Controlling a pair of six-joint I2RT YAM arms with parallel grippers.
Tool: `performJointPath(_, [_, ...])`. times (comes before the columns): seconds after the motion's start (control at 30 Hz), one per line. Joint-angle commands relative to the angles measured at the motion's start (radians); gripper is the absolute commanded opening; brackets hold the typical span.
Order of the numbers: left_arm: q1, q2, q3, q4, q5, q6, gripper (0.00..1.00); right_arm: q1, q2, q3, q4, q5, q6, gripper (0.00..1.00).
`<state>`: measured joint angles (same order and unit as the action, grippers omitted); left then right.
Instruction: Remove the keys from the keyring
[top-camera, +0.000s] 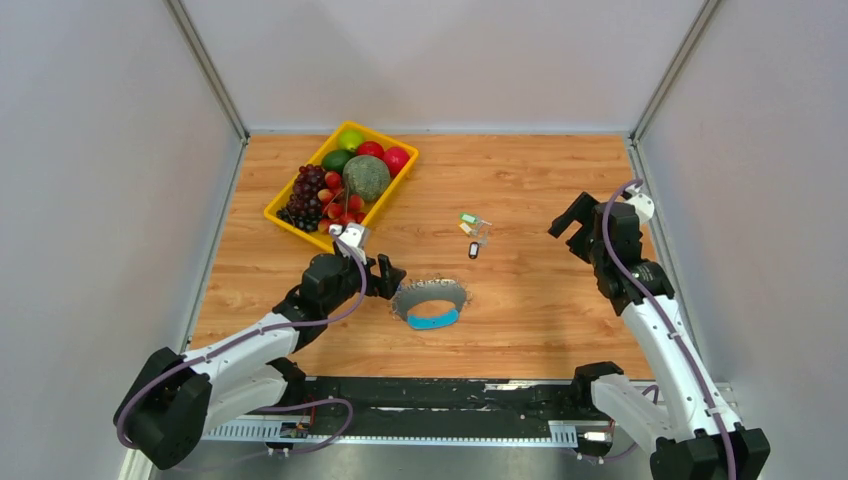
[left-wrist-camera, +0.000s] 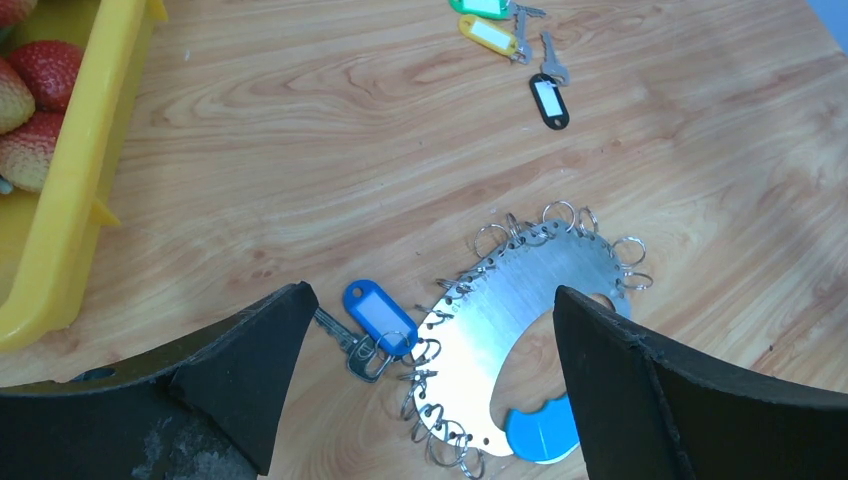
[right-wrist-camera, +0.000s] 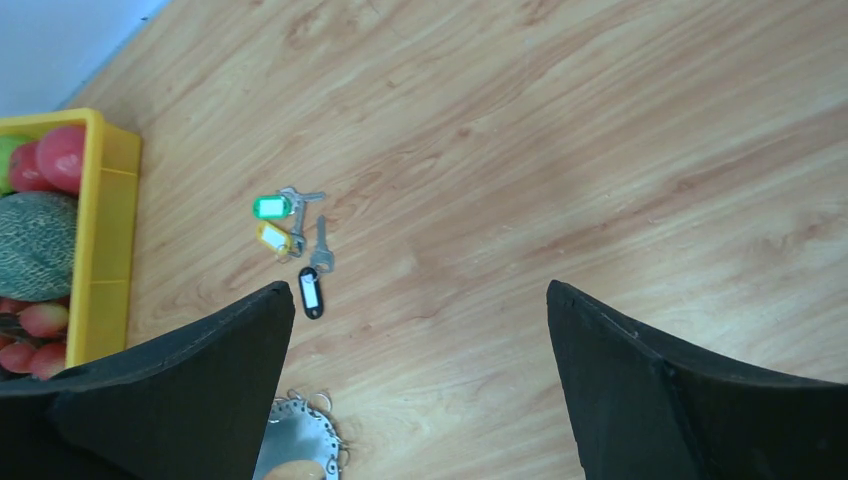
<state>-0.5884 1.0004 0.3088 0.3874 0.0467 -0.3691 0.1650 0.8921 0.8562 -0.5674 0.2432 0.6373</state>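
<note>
The keyring (top-camera: 432, 303) lies flat on the wooden table, a silver plate fringed with small rings and one bright blue section (left-wrist-camera: 540, 435). A key with a blue tag (left-wrist-camera: 378, 315) hangs from a small ring on its left edge. Three loose keys lie apart, farther back: green tag (top-camera: 468, 218), yellow tag (top-camera: 466, 229) and black tag (top-camera: 473, 250). They also show in the right wrist view, with the black tag (right-wrist-camera: 311, 292) nearest. My left gripper (top-camera: 392, 278) is open and empty, just above the keyring's left edge (left-wrist-camera: 430, 295). My right gripper (top-camera: 572, 218) is open and empty, raised at the right (right-wrist-camera: 420, 290).
A yellow fruit tray (top-camera: 290, 215) with grapes, strawberries, a melon and other fruit stands at the back left, near my left arm; its wall shows in the left wrist view (left-wrist-camera: 70, 200). Grey walls enclose the table on three sides.
</note>
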Motion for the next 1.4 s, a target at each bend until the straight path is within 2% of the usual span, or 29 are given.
performJointPath(0.0, [0.004, -0.022, -0.002, 0.065, 0.007, -0.020, 1.00, -0.001, -0.023, -0.018, -0.026, 0.060, 0.016, 1.00])
performJointPath(0.27, [0.004, -0.052, -0.006, 0.054, 0.010, -0.020, 1.00, -0.003, 0.058, -0.006, -0.084, 0.069, -0.015, 1.00])
performJointPath(0.33, [0.004, -0.048, -0.006, 0.058, 0.017, -0.020, 1.00, -0.003, 0.073, -0.007, -0.070, 0.012, -0.050, 1.00])
performJointPath(0.4, [0.004, -0.046, -0.004, 0.058, 0.020, -0.021, 1.00, -0.002, 0.076, -0.027, -0.011, -0.120, -0.122, 0.99])
performJointPath(0.47, [0.004, -0.051, -0.004, 0.055, 0.019, -0.021, 1.00, 0.013, 0.062, -0.074, 0.075, -0.238, -0.154, 0.93])
performJointPath(0.53, [0.004, -0.056, -0.004, 0.051, 0.013, -0.017, 1.00, 0.052, 0.047, -0.118, 0.189, -0.339, -0.197, 0.81])
performJointPath(0.57, [0.004, -0.060, -0.005, 0.050, 0.007, -0.012, 1.00, 0.080, 0.049, -0.129, 0.221, -0.351, -0.205, 0.79])
performJointPath(0.73, [0.004, -0.053, -0.008, 0.060, -0.009, -0.009, 1.00, 0.368, 0.192, -0.075, 0.246, -0.149, -0.220, 0.75])
performJointPath(0.93, [0.004, -0.051, 0.000, 0.045, -0.037, -0.010, 1.00, 0.602, 0.402, 0.035, 0.284, -0.050, -0.229, 0.67])
performJointPath(1.2, [0.003, -0.170, -0.042, 0.001, -0.206, -0.015, 1.00, 0.717, 0.607, 0.158, 0.358, -0.098, -0.266, 0.46])
performJointPath(1.37, [0.004, -0.186, -0.046, -0.032, -0.316, -0.031, 1.00, 0.743, 0.722, 0.223, 0.377, -0.138, -0.303, 0.43])
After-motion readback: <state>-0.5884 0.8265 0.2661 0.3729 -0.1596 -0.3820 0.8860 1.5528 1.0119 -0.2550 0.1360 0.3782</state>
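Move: The right hand's target, the keyring plate, lies about 27 cm to its left, 4 cm back and some 18 cm below. Of the plate, the blue-tagged key is roughly 8 cm to the left and 5 cm farther out, and the loose black-tagged key some 9 cm to the right and 13 cm farther out. From the left hand the plate is about 8 cm right, 2 cm back and 9 cm below. Touching nothing at either moment, the right hand first sinks about 4 cm, then sweeps quickly left towards the keyring plate, some 28 cm in all, still descending as it turns roughly 55 degrees counter-clockwise; its fingers narrow from wide open to under half. The left hand stays wide open and rises about 3 cm, then late on also draws left, away from the plate. ##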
